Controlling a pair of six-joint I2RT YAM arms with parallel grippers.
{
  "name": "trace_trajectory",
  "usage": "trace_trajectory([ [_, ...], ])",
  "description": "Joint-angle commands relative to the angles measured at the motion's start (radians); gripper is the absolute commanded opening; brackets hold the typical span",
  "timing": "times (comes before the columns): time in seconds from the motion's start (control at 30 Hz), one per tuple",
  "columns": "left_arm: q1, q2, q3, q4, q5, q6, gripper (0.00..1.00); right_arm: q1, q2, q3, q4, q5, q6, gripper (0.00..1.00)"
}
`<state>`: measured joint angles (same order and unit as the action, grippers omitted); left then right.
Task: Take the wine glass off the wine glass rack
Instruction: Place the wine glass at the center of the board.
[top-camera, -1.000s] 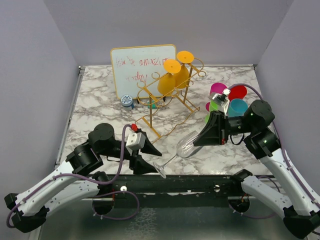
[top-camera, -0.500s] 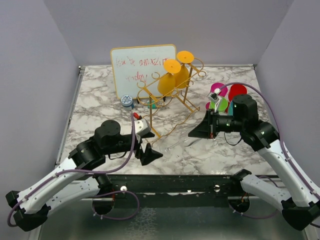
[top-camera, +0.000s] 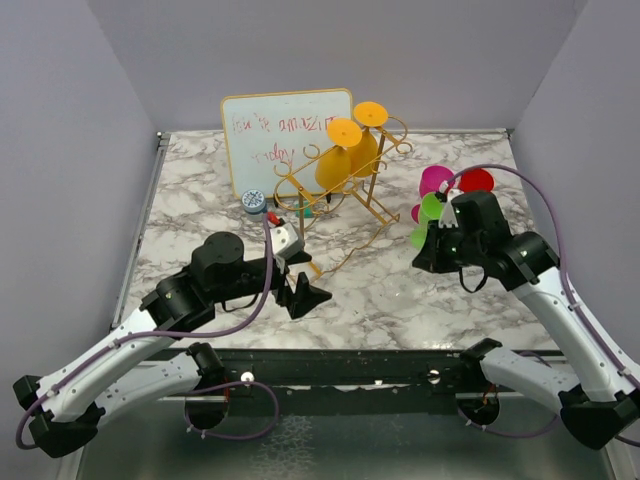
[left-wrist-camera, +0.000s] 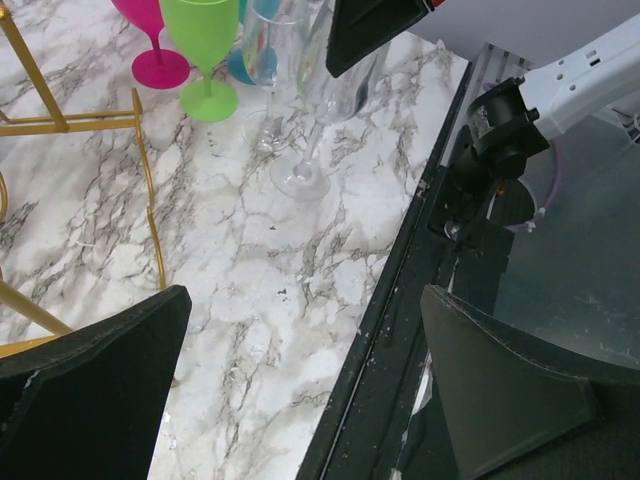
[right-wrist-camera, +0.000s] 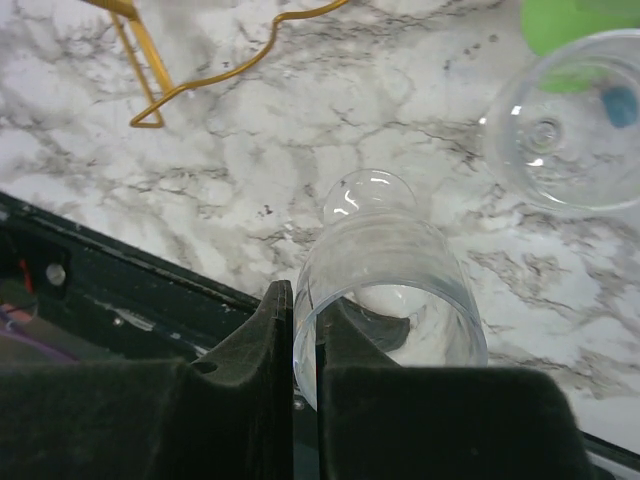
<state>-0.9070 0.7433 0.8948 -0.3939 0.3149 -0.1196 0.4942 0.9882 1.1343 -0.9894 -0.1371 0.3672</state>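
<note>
The wine glass is clear, and my right gripper is shut on its rim, one finger inside the bowl and one outside. In the left wrist view it hangs upright under that gripper, its foot at or just above the marble. In the top view my right gripper points down beside the coloured glasses. The gold wire wine glass rack stands at centre back with two yellow glasses hanging on it. Near the front edge, my left gripper is open and holds nothing, its fingers wide apart.
A whiteboard stands behind the rack, with a small blue jar at its foot. Pink, green and red glasses cluster at the right. A second clear glass stands close to the held one. The black table edge runs under my left gripper.
My left gripper has opened wide and shifted slightly forward. My right arm has carried the clear glass from the front middle to the right and turned it upright beside the coloured glasses.
</note>
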Motion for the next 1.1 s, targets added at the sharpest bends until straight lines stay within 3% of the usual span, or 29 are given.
trace_trajectory([
  [0.0, 0.002, -0.016, 0.024, 0.0, -0.056, -0.007, 0.99, 0.003, -0.026, 0.028, -0.09, 0.23, 0.043, 0.01],
  [0.2, 0.002, -0.016, 0.027, 0.0, -0.07, -0.015, 0.99, 0.002, -0.01, 0.014, -0.184, 0.426, 0.151, 0.01],
  [0.7, 0.002, -0.055, 0.038, -0.024, -0.11, -0.04, 0.99, -0.017, -0.016, -0.088, -0.081, 0.669, 0.263, 0.01],
  [1.07, 0.002, -0.048, 0.026, -0.025, -0.104, -0.073, 0.99, -0.288, 0.03, -0.101, 0.077, 0.486, 0.112, 0.01],
])
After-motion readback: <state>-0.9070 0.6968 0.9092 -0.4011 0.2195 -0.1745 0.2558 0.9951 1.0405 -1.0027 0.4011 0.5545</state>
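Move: The clear wine glass is already in the right hand, pinched at its bowl, and its free spot on the board lies about 16 cm to the right, 6 cm ahead and 20 cm below. Standing glasses near that spot: another clear one about 9 cm ahead and 5 cm right of the hand, the green 19 cm ahead and 4 cm right, the blue 17 cm ahead and 13 cm right. From the left hand the spot is roughly 36 cm to the right and 12 cm ahead. The clear wine glass, kept pinched by its bowl, is carried by the right hand some 14 cm to the right towards the free spot beside the standing clear glass, sinking slightly on the way, then swinging forward about 4 cm near the end. The wrist turns clockwise roughly 40 degrees throughout, and the fingers stay shut on the bowl. ##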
